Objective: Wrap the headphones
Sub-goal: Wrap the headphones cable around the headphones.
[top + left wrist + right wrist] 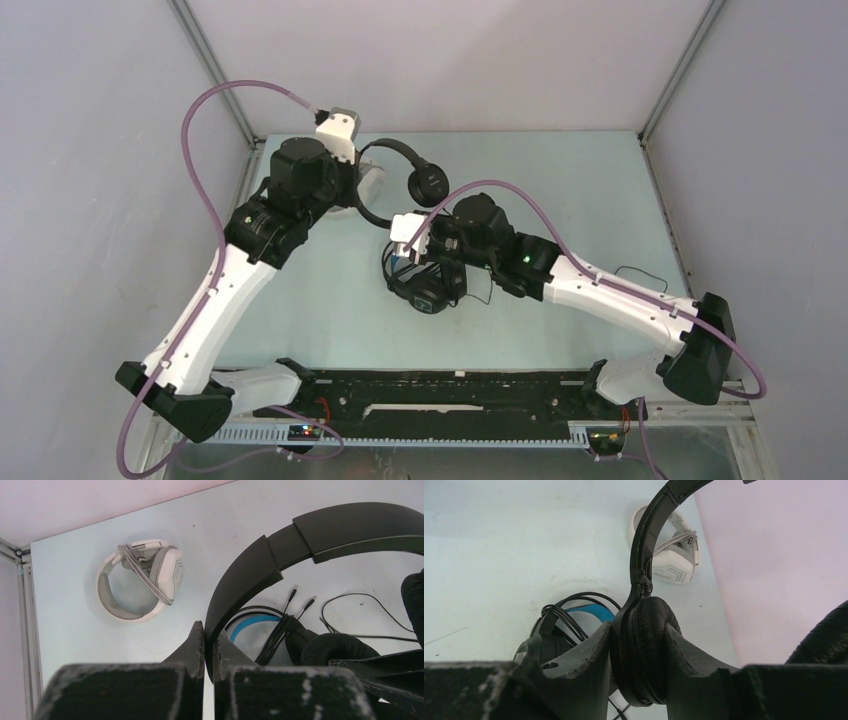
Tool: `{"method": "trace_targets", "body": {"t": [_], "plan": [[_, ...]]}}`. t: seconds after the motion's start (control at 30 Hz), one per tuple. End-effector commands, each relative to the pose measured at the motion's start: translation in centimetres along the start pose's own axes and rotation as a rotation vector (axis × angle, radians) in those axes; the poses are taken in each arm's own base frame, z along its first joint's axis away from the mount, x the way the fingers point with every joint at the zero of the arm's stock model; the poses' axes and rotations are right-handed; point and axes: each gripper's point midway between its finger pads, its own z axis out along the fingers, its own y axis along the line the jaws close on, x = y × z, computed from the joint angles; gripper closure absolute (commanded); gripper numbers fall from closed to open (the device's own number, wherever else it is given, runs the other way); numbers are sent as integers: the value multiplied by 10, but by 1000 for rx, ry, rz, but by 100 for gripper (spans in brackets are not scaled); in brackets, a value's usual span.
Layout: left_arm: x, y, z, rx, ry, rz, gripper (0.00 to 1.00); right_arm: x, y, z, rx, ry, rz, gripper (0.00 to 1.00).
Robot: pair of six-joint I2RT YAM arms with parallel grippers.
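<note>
The slim all-black headphones (428,184) hang above the table between both arms. My left gripper (210,631) is shut on their thin headband (320,530). My right gripper (639,628) is shut on one padded earcup (646,645), a finger pressing each face. In the top view the left gripper (352,196) is at the back left and the right gripper (408,246) at the middle. The black headphones with blue lining (426,287) lie on the table under the right gripper, cord bundled around them (274,639). The white-grey headphones (141,580) lie at the back, cable wound on.
A loose thin black cable (353,600) with two plugs (300,597) trails over the table to the right, reaching toward the right edge (640,274). Enclosure walls and frame posts (215,70) stand close behind the left arm. The black rail (450,392) runs along the near edge.
</note>
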Motion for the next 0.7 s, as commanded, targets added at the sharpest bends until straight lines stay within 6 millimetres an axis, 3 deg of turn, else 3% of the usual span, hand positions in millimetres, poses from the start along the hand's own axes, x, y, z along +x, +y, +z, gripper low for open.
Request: {"method": "trace_targets", "body": {"t": [0.0,0.1,0.2,0.3,0.4,0.67], "plan": [[-32,-20,-13,104,-142,-2,100,-8,-9,-2,6,-20,63,70],[-30,-26,-14,135,-133,27,100,-8,-9,-4,-4,-27,72,70],[-31,-19,-13,101,-129,30,100,-9,-9,-8,-6,-31,76,67],[-30,-9,-11,36,-111,16,100,-15,-5,-15,-33,-48,85,53],[-30,3,-8,-39,-70,13,100,-24,2,-29,-73,-87,93,45],[-29,9,-7,-77,3,-22,100,-42,29,-70,-187,-165,99,34]]}}
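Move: The near ear cup of the held black headphones sits right in the right fingers; its far ear cup is some 9 cm farther out and 5 cm to the right. Roughly 22 cm below the right hand, the blue-banded headphones on the table lie about 4 cm back and 1 cm to the right, the wrapped white headphones about 18 cm ahead and 15 cm left. From the left hand, the near ear cup is some 9 cm back, 10 cm right and 6 cm lower. Hold the right hand nearly still on the near ear cup at first, then open the fingers from under half to about two-thirds to let the cup go, and draw the hand back, up and a little to the right, about 5 cm in all. Keep the left gripper shut on the headband, tilting it only slightly. ##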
